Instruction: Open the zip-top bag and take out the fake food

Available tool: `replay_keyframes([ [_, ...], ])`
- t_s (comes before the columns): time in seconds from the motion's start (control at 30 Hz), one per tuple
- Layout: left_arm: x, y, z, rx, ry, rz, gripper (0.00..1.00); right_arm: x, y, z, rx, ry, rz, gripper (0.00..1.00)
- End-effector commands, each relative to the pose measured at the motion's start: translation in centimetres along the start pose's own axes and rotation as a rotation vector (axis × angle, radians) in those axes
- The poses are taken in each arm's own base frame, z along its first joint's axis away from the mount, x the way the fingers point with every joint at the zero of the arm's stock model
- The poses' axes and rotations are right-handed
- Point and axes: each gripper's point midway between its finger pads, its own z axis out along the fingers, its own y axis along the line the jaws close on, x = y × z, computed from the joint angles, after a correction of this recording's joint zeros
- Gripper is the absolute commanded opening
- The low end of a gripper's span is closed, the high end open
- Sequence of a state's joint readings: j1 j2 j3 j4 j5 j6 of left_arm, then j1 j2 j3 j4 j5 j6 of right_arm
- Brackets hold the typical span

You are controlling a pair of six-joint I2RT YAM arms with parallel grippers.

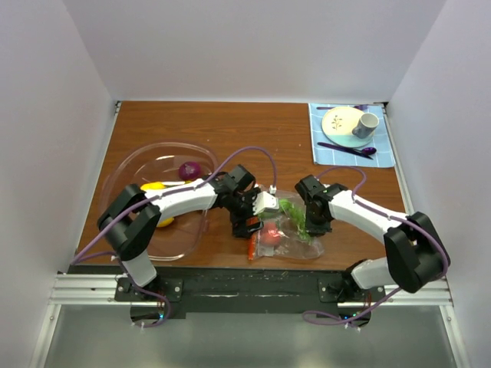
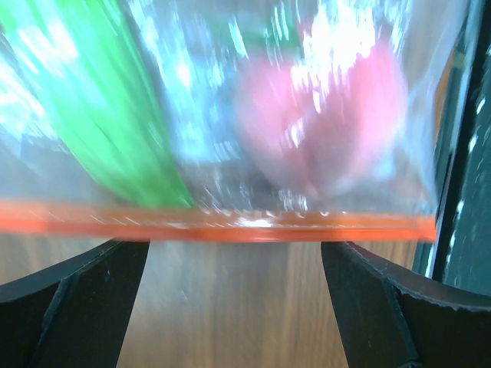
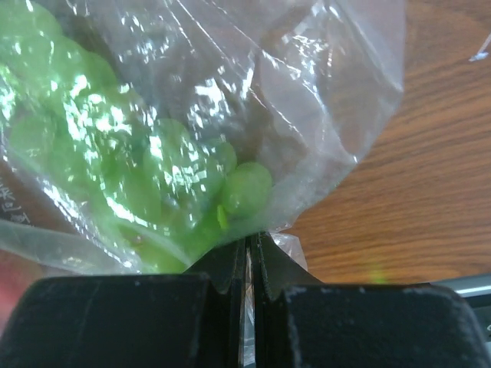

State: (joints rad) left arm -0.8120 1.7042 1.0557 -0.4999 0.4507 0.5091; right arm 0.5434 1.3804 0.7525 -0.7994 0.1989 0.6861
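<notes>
The zip-top bag (image 1: 290,236) lies crumpled on the wooden table between my two grippers. Through its clear plastic I see fake food: a green bunch (image 3: 146,161) and a pink-red piece (image 2: 330,115), plus a long green piece (image 2: 100,115). My left gripper (image 2: 234,307) is open, and the bag's orange-red zip strip (image 2: 230,228) runs across just beyond its fingertips. In the top view it sits at the bag's left edge (image 1: 247,225). My right gripper (image 3: 249,245) is shut on a fold of the bag's plastic beside the green bunch, on the bag's right side (image 1: 311,222).
A large clear bowl (image 1: 123,172) stands at the left under my left arm, holding a purple piece (image 1: 189,169) and yellow pieces (image 1: 153,185). A blue cloth (image 1: 383,157) at the back right carries a plate, a cup and a spoon. The table's front edge runs just in front of the bag.
</notes>
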Motion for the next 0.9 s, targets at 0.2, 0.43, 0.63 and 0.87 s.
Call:
replay_keyframes([
  [0.2,-5.7,-0.9,1.3,0.115,-0.171,0.085,1.0,-0.2,1.5,1.4,-0.032,-0.008,0.013,0.0],
  [0.43,-7.3,-2.0,2.9,0.162,-0.195,0.09,1.0,0.2,2.3,1.7,-0.049,-0.003,0.008,0.0],
  [0.63,-9.2,0.7,3.3,0.013,-0.264,0.071,1.0,0.9,3.3,1.9,-0.063,0.005,-0.015,0.0],
  [0.87,-9.5,3.2,3.0,-0.151,-0.312,0.027,1.0,2.4,4.1,2.4,-0.079,0.016,-0.049,0.0],
])
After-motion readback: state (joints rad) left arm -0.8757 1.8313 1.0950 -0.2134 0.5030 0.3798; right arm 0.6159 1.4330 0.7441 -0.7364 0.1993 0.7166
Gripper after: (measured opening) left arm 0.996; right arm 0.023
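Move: The left hand, wide open, has the orange zip edge of the bag's mouth about 2 cm to its right and 2 cm below. The long green vegetable in the bag lies roughly 6 cm to its right and 6 cm ahead, the red fruit 6 cm right and 3 cm back, the grapes some 14 cm right and 3 cm ahead, all slightly lower. From the right hand, pinching the bag's far end, the green vegetable is about 14 cm left and 8 cm ahead. Work the open left gripper some 7 cm to the right into the bag's mouth, towards the green vegetable: hop up about 2 cm, settle back down, ease back a little, then forward again. Tip the fingers some 10 degrees flatter, pointing more to the right, and keep them wide open. Keep the right gripper shut on the plastic, drifting about 2 cm left and a centimetre down. ##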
